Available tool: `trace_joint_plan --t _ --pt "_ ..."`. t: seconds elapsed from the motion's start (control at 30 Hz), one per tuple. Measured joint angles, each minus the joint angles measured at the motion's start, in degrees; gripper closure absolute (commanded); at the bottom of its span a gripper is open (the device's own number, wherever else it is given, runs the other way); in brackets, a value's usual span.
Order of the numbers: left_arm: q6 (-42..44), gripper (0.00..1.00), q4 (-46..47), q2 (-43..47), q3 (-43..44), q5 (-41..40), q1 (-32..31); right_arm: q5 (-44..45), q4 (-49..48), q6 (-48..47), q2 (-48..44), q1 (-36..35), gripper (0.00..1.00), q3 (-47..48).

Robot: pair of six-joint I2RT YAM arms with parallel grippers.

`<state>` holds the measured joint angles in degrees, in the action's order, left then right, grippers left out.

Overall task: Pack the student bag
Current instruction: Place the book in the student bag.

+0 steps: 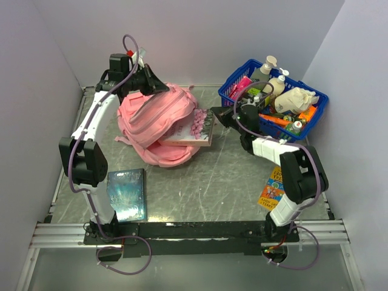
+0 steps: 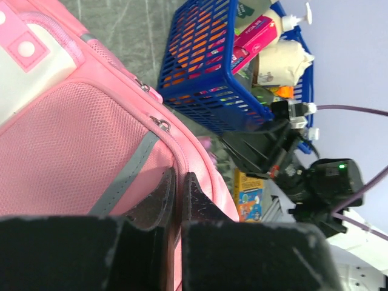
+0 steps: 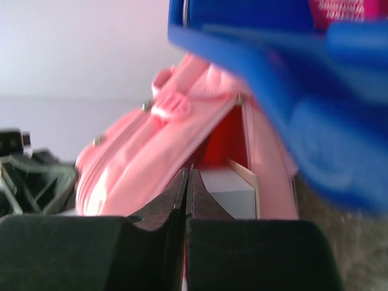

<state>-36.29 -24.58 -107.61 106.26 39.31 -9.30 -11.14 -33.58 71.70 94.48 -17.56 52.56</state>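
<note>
The student bag (image 1: 156, 121) is a pink backpack lying on its side at the table's back left, its mouth facing right. My left gripper (image 1: 162, 89) is shut on the bag's upper edge; in the left wrist view the fingertips (image 2: 179, 182) pinch pink fabric beside the zip seam of the bag (image 2: 73, 151). A book with pink flowers on its cover (image 1: 195, 127) sticks halfway out of the bag's mouth. My right gripper (image 1: 216, 115) is shut and empty right at the book's outer end. In the right wrist view its tips (image 3: 187, 176) point at the book's pale page edge (image 3: 233, 194) inside the bag (image 3: 139, 163).
A blue plastic basket (image 1: 315, 118) full of bottles and supplies stands at the back right, close beside my right wrist. A dark blue book (image 1: 127, 194) lies front left. A colourful yellow book (image 1: 273, 185) lies front right, partly under my right arm.
</note>
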Motion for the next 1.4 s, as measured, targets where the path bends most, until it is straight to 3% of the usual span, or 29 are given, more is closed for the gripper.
trace_joint_plan --t 0.27,0.6,0.63,0.7,0.73,0.77,0.8,0.97,1.13,1.23,1.4 --pt "-3.17 0.99 3.26 0.02 -1.07 1.05 0.57 11.13 -1.11 3.82 4.15 -2.40 1.00 5.81" --pt "-7.85 0.99 9.16 0.55 -3.30 1.18 1.25 21.27 -1.66 7.85 18.36 -9.20 1.00 23.21" --pt "-8.28 0.99 9.57 0.57 -3.32 1.42 1.44 21.46 -1.31 7.85 18.93 -9.86 0.93 24.09" --pt "-9.11 0.99 10.36 0.59 -3.45 1.99 1.99 21.24 0.31 7.37 19.15 -10.73 0.69 24.90" --pt "-9.49 0.99 10.51 0.61 -3.52 2.29 2.29 20.85 1.81 6.88 19.12 -10.99 0.46 25.40" --pt "-9.66 0.99 10.51 0.63 -3.54 2.51 2.56 20.09 3.82 6.27 19.10 -11.15 0.15 26.16" --pt "-9.70 0.99 10.54 0.63 -3.58 2.67 2.75 18.97 6.05 4.63 18.99 -11.23 0.00 26.82" --pt "-9.92 0.99 10.47 0.63 -3.69 3.43 3.54 11.52 13.07 -2.47 16.92 -10.73 0.00 25.05" --pt "-9.92 0.99 9.99 0.63 -3.69 3.98 3.82 4.39 15.72 -8.92 9.77 -10.58 0.00 13.86" --pt "-9.90 0.99 9.62 0.66 -3.69 4.02 3.87 2.82 18.91 -13.40 6.88 -10.82 0.00 9.27" --pt "-9.90 0.99 9.27 0.66 -3.72 4.02 3.80 1.42 21.27 -21.40 4.74 -11.98 0.05 9.35"
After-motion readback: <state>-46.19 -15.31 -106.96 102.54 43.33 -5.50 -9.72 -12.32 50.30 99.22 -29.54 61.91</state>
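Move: My right hand, fingers shut, is at the book's far right corner. The bag's mouth lies about 12 cm to its left, 2 cm back and 4 below. The half-inserted book's middle is some 10 cm left, 5 back and 3 below, and the blue basket about 19 cm right, 4 ahead and a little lower. From my left hand, gripping the bag's upper flap, the mouth lies roughly 10 cm back, 6 right and 12 below. Keeping the book's corner pinched, I drive my right hand forward about 8 cm and slightly up, then swing it left to work the book into the bag. I open the fingers wide, letting go, and draw back some 13 cm while sinking and rolling the hand, ending over the book in the mouth. My left hand keeps its grip on the flap, easing it a couple of centimetres left, forward and up. ##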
